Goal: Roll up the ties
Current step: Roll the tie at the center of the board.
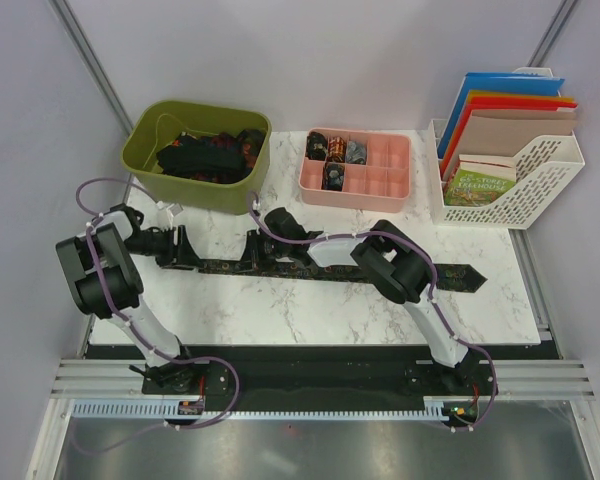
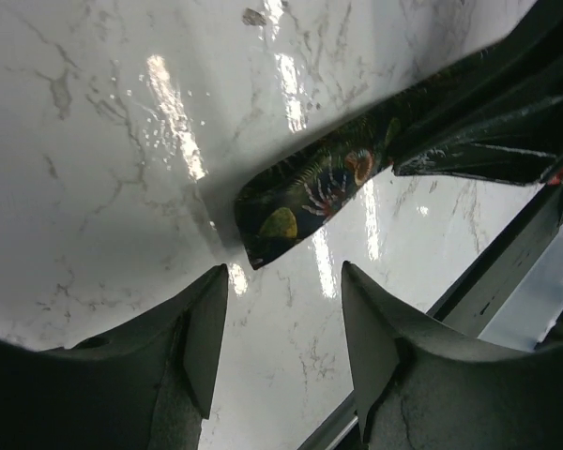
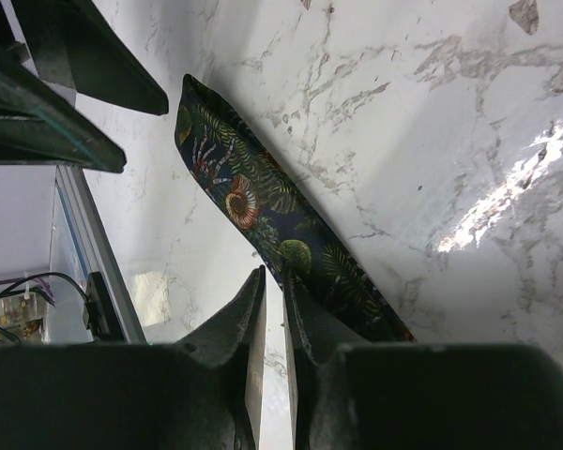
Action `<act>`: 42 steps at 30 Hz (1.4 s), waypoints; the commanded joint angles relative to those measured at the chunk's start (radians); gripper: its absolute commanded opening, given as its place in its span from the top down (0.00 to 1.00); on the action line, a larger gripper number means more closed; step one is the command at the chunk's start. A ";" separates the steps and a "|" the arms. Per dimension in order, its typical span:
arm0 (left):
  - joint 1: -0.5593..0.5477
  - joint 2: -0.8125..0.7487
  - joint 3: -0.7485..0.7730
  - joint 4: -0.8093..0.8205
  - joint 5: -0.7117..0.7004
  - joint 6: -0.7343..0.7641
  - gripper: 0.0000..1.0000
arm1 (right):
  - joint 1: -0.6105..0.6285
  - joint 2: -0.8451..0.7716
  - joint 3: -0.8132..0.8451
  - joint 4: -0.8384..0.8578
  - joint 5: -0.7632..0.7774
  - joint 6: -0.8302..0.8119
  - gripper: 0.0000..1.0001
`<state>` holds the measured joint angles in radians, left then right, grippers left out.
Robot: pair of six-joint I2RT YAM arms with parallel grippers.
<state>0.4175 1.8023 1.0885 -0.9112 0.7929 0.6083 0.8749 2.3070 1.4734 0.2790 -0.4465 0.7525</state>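
Note:
One tie (image 1: 225, 268) lies flat and unrolled across the marble table, running left to right. It is dark with a leaf and shell pattern. My left gripper (image 1: 185, 255) is open at its narrow left end (image 2: 310, 192), which lies just ahead of the fingertips (image 2: 284, 272), not between them. My right gripper (image 1: 252, 250) is a little further along the tie (image 3: 253, 197), its jaws (image 3: 273, 277) almost closed with only bare table in the thin gap. One finger (image 3: 305, 309) rests at the tie's edge. Rolled ties (image 1: 335, 150) sit in a pink tray.
A green bin (image 1: 140, 150) at the back left holds a heap of loose ties (image 1: 205, 155). The pink compartment tray (image 1: 385, 170) stands at the back centre. A white file rack (image 1: 555, 170) with folders and books stands at the back right.

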 commanded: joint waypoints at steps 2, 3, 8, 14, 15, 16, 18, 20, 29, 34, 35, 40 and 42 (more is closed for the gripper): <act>0.009 0.017 -0.002 0.106 -0.006 -0.173 0.44 | -0.002 -0.015 -0.007 0.012 0.014 0.002 0.80; 0.009 0.020 -0.009 0.133 -0.006 -0.194 0.44 | -0.002 -0.015 -0.008 0.012 0.014 0.002 0.80; 0.009 0.052 -0.018 0.169 0.028 -0.243 0.49 | -0.002 -0.014 -0.015 0.012 0.011 0.005 0.80; 0.009 0.065 -0.016 0.187 0.017 -0.266 0.51 | -0.001 -0.008 -0.013 0.017 0.012 0.010 0.80; 0.009 0.066 -0.015 0.187 0.012 -0.277 0.51 | -0.001 -0.006 -0.013 0.017 0.012 0.010 0.80; 0.010 0.065 -0.015 0.187 0.005 -0.278 0.52 | -0.001 -0.006 -0.013 0.017 0.012 0.013 0.80; 0.009 0.065 -0.013 0.189 -0.012 -0.294 0.55 | -0.001 -0.006 -0.013 0.017 0.012 0.013 0.80; 0.009 0.062 -0.016 0.187 -0.006 -0.294 0.61 | -0.001 -0.006 -0.013 0.017 0.012 0.013 0.80; 0.009 0.080 -0.013 0.169 0.054 -0.285 0.64 | -0.002 -0.003 -0.015 0.022 0.009 0.015 0.80; 0.009 0.081 -0.009 0.167 0.046 -0.288 0.69 | -0.002 0.000 -0.012 0.022 0.011 0.016 0.80; 0.009 0.081 -0.007 0.166 0.048 -0.283 0.71 | -0.002 0.000 -0.012 0.023 0.011 0.016 0.80; 0.007 0.046 -0.004 0.141 0.095 -0.269 0.88 | -0.002 0.000 -0.012 0.023 0.011 0.016 0.80; 0.009 0.010 -0.006 0.135 0.103 -0.271 0.98 | -0.001 0.000 -0.010 0.025 0.008 0.016 0.80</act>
<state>0.4252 1.8748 1.0718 -0.7555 0.8265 0.3473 0.8742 2.3070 1.4704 0.2852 -0.4465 0.7635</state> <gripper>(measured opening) 0.098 0.200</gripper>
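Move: The tie's left end lies about 2 cm ahead of the left gripper, 1 cm to its right and 2 cm below the open fingers. The right gripper stands on the tie some 12 cm to the left gripper's right and 2 cm farther out. The green bin's middle is roughly 23 cm straight ahead of the left gripper. From the right gripper, the tie's left end lies about 11 cm to the left, level with it front to back and 1 cm lower. Bring the left gripper forward and down to the tie's left end, about 2 cm each way, turning it some 10 degrees counter-clockwise. Then keep it there and go on closing the fingers from over half open to nearly shut, pinching the end of the cloth. Hold the right gripper still, its fingertips staying on the tie. ##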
